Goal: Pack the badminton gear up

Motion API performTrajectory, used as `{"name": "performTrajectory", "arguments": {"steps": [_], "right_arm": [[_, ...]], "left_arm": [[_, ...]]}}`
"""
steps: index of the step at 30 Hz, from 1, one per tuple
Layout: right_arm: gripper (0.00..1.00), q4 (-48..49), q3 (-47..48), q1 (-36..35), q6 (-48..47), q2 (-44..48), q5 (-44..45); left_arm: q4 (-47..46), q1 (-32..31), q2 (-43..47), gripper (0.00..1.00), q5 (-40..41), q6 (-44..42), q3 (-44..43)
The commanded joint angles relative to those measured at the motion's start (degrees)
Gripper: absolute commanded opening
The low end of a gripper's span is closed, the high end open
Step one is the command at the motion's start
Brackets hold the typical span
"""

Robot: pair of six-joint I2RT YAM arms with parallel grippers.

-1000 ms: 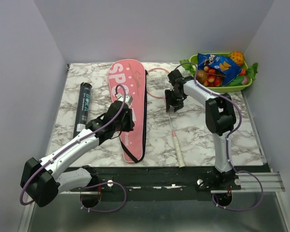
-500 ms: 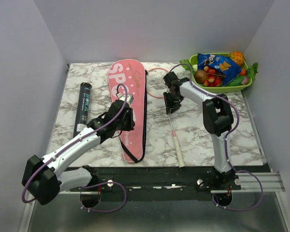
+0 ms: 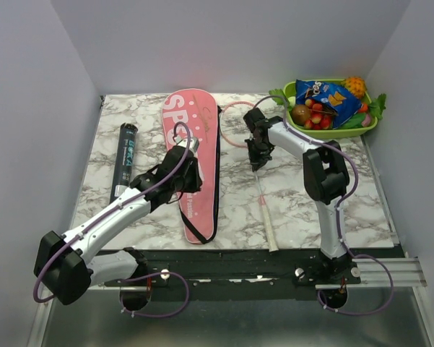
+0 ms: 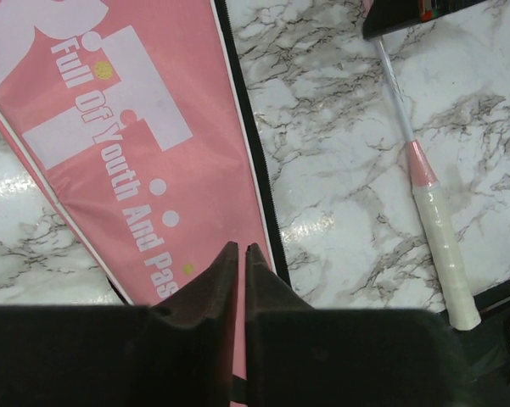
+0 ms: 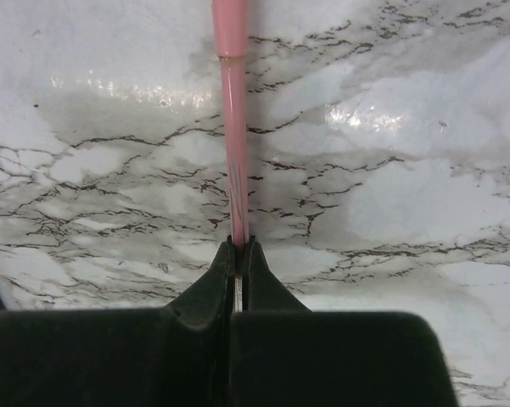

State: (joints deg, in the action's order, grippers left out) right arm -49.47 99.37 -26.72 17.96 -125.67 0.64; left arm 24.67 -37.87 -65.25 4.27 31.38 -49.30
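Note:
The long pink racket bag (image 3: pixel 195 126) lies flat on the marble table, its white lettering showing in the left wrist view (image 4: pixel 136 153). My left gripper (image 3: pixel 193 186) hovers over the bag's narrow lower half near its black zip edge. Its jaws (image 4: pixel 241 248) stand almost together with only a thin slit and nothing between them. A pink-framed racket (image 3: pixel 268 224) lies to the right of the bag, white handle (image 4: pixel 441 246) toward the near edge. My right gripper (image 3: pixel 258 163) is shut on its thin pink shaft (image 5: pixel 235 127), just below the head. A dark tube (image 3: pixel 125 160) lies at the left.
A green tray (image 3: pixel 339 133) of fruit and snacks sits at the back right corner. Grey walls close in the table on three sides. A black rail runs along the near edge.
My right gripper's fingers have closed onto the racket shaft after shifting slightly left. The left gripper has crept a little farther up the bag and its jaws have parted by a hair.

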Motion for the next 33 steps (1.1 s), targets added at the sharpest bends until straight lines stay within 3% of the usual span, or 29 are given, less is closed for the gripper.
{"name": "performTrajectory", "arguments": {"steps": [1, 7, 13, 22, 33], "right_arm": [[0.01, -3.79, -0.23, -0.35, 1.03, 4.54, 2.17], [0.01, -5.02, -4.53, -0.44, 1.56, 10.34, 2.96], [0.01, -4.93, -11.03, -0.53, 2.08, 17.55, 2.08], [0.01, -1.51, -23.51, -0.79, 2.96, 25.55, -0.29], [0.01, 0.43, -32.39, -1.93, 4.72, 31.88, -4.16]], "left_arm": [[2.57, 0.08, -3.64, 0.23, 2.32, -0.17, -4.31], [2.75, -1.77, -7.33, 0.39, 5.47, -1.05, -5.28], [4.68, -6.07, -12.52, 0.42, 9.25, 1.22, -7.74], [10.75, -15.47, -21.92, 0.47, 21.64, 3.16, -14.42], [15.50, -19.08, -28.87, 0.49, 30.18, 5.98, -15.48]]}}
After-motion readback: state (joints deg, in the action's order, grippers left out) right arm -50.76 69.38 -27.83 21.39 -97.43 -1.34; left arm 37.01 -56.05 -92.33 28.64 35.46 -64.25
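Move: The left hand is empty, with its fingers almost shut. The stretch of the bag's zipped right edge nearest it lies about 7 cm to its right, 3 cm ahead and 13 cm below. The racket's grip is some 23 cm right and 8 cm back, and the black tube about 30 cm left and 14 cm ahead. The right hand already pinches the racket shaft. From it that zipped edge lies roughly 14 cm left and 12 cm back, and the racket head about 20 cm ahead and 6 cm left. Keep the right fingers pinched on the racket shaft, lift about 6 cm, then draw the racket back some 13 cm and a little right, sinking slightly near the end. Meanwhile bring the left gripper down about 7 cm and rightward to the bag's zipped edge, opening the fingers halfway and rolling the wrist roughly 30 degrees so its left side rises. ##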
